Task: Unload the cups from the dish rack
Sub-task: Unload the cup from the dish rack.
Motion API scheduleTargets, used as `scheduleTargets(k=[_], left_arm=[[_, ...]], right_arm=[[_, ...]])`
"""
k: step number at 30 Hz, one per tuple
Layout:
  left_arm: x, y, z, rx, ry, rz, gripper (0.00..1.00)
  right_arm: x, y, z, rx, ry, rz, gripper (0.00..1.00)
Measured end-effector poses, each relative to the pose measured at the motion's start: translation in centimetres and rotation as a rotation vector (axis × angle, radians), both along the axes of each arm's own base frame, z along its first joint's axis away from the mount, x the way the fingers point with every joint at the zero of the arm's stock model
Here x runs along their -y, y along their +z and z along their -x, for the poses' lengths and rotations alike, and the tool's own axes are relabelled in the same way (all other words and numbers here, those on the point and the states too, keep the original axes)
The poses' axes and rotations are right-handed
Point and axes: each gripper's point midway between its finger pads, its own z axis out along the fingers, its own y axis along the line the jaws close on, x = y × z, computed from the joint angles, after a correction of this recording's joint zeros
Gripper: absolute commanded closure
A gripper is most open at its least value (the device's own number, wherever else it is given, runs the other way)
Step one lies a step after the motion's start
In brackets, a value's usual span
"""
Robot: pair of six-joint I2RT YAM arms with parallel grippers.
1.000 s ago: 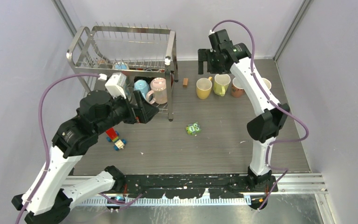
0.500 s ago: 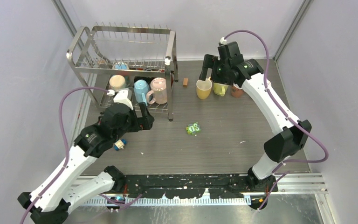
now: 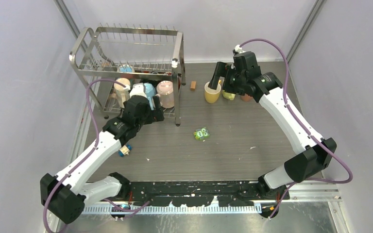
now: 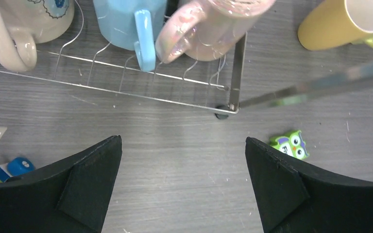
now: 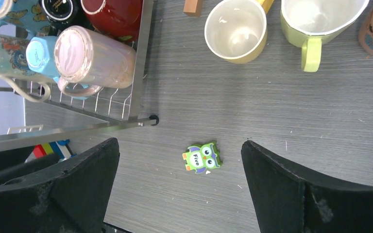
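Observation:
The steel wire dish rack (image 3: 126, 53) stands at the back left. On its lower tier sit a cream cup (image 3: 122, 87), a light blue cup (image 3: 148, 90) and a pink cup (image 3: 165, 93), with darker cups behind them (image 5: 114, 14). My left gripper (image 3: 156, 112) hovers open and empty just in front of the rack's lower edge (image 4: 126, 92), facing the blue (image 4: 131, 24) and pink (image 4: 213, 29) cups. A yellow cup (image 3: 211, 93), a lime cup (image 3: 228, 94) and an orange cup (image 3: 245, 97) stand on the table. My right gripper (image 3: 222, 77) hangs open and empty above the yellow one (image 5: 235, 29).
A green owl toy (image 3: 201, 133) lies mid-table, right of the rack's front foot (image 5: 151, 118). A small brown block (image 3: 193, 85) sits between rack and yellow cup. Coloured toy blocks (image 3: 124, 151) lie beside my left arm. Walls close in at back and sides.
My left arm has lowered its gripper at the rack's front edge. My right gripper has moved from behind the table cups to over the yellow cup. Both stayed open.

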Motion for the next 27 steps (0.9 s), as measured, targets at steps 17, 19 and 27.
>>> scheduleTargets(k=[17, 19, 27], left_arm=[[-1.1, -3.3, -7.3, 0.136, 0.014, 0.034, 0.25], [-1.3, -3.2, -8.1, 0.154, 0.015, 0.036, 0.28], [-1.0, -5.2, -9.9, 0.136, -0.002, 0.021, 0.36]], right_arm=[[-1.0, -1.0, 0.9, -0.013, 0.038, -0.037, 0.0], [-1.1, -1.1, 1.0, -0.014, 0.04, -0.036, 0.0], [-1.2, -1.3, 1.1, -0.018, 0.043, -0.034, 0.0]])
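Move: The pink cup on the lower rack shelf, its handle facing the left hand, lies about 13 cm ahead of that hand, 3 cm to its right and some 8 cm below. The blue cup stands about 8 cm to the left of the pink one and roughly level with it, the beige cup about 18 cm to the left of the pink one. From the right hand the pink cup is some 20 cm to the left, about 4 cm farther out and 17 cm lower. Forward and gently down, the left hand reaches about 10 cm out and 5 cm lower over the lower shelf's front edge, towards the handle side of the pink cup beside the blue one. The fingers tip up by nearly 10 degrees and close by about a third on the way, still apart; no grip on a handle can be seen yet. ##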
